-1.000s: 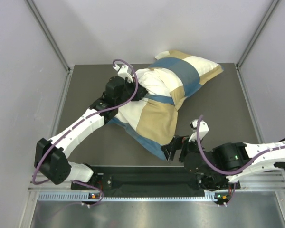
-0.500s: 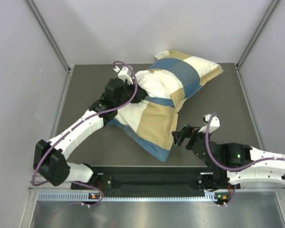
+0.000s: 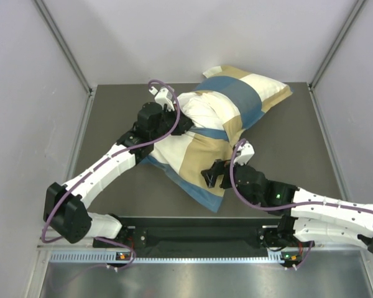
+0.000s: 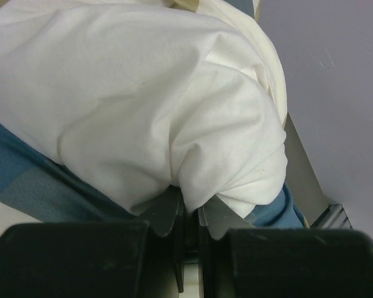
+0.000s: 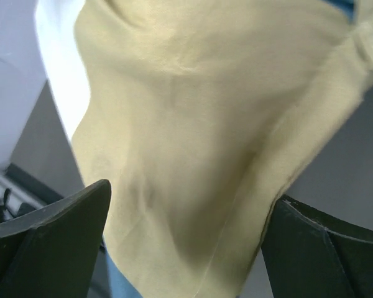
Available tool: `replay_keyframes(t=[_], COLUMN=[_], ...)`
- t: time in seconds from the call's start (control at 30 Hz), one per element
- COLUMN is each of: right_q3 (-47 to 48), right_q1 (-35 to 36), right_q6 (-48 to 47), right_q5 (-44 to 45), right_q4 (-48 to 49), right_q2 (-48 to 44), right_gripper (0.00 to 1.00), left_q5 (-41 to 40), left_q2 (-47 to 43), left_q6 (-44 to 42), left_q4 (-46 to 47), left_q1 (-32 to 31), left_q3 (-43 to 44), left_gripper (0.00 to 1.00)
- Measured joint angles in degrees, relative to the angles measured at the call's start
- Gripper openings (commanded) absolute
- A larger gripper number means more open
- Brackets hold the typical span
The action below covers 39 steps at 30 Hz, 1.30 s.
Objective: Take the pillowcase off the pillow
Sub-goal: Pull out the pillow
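The pillowcase, in blue, tan and cream checks, lies diagonally across the table from the back right toward the front middle. The white pillow bulges out of it at the left. My left gripper is shut on a fold of that white pillow, and blue pillowcase fabric lies under the bulge. My right gripper stands open over the near tan check. In the right wrist view tan pillowcase cloth fills the gap between its wide-apart fingers.
The dark table top is enclosed by pale walls on three sides, with metal posts at the back corners. A black rail carrying the arm bases runs along the near edge.
My right arm has swung from the front right toward the middle, bringing its open gripper over the near end of the pillowcase. The left gripper has kept its hold and place.
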State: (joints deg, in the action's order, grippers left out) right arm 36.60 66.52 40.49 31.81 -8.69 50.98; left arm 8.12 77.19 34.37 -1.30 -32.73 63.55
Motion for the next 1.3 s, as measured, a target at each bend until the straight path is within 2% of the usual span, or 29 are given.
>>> replay_keyframes(t=[0.03, 0.1, 0.13, 0.17, 0.47, 0.9, 1.3], right_q3=[-1.3, -2.3, -3.0, -3.6, -7.5, -15.6, -15.6], right_q1=[-0.2, -0.3, -0.3, -0.4, -0.8, -0.6, -0.6], right_q6=[-1.0, -2.1, -2.9, -3.5, -3.5, 7.3, 12.3], right_q5=[-1.6, -2.6, -3.2, -3.6, -4.4, -0.3, -0.2], right_q4=[3.8, 6.6, 8.5, 10.2, 17.0, 23.0, 32.2], right_q2=[0.3, 0.7, 1.0, 1.5, 5.4, 3.0, 12.7], right_gripper=[0.68, 0.46, 0.27, 0.0, 0.0, 0.0, 0.0], left_q5=[0.0, 0.3, 0.4, 0.6, 1.2, 3.5, 5.7], left_q2=[0.0, 0.0, 0.0, 0.0, 0.7, 7.7, 11.6], left_q6=[0.0, 0.2, 0.4, 0.6, 3.2, 7.4, 8.0], left_q4=[0.0, 0.1, 0.2, 0.5, 1.3, -2.2, -7.9], left_q1=[0.0, 0.0, 0.0, 0.0, -0.5, -0.3, 1.9], left_q3=[0.0, 0.0, -0.1, -0.3, -0.4, 9.9, 17.3], left_gripper=[0.0, 0.0, 0.0, 0.0, 0.0, 0.0, 0.0])
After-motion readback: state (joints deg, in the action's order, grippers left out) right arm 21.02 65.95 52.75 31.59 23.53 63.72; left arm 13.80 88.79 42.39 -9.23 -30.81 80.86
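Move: The right hand, open, has the pillowcase's tan fold almost between its fingers, about 3 cm to its left and 1 cm ahead. The pillow's white end stands some 20 cm ahead of this hand, 5 cm left and 6 cm higher; the case's blue corner hangs about 8 cm back, straight below by 10 cm. From the left hand, shut on the white end, the tan fold lies some 17 cm back, 11 cm right and 9 cm lower. Right hand pinches the tan fold, pulling it about 7 cm down while the left draws forward, right, up. ##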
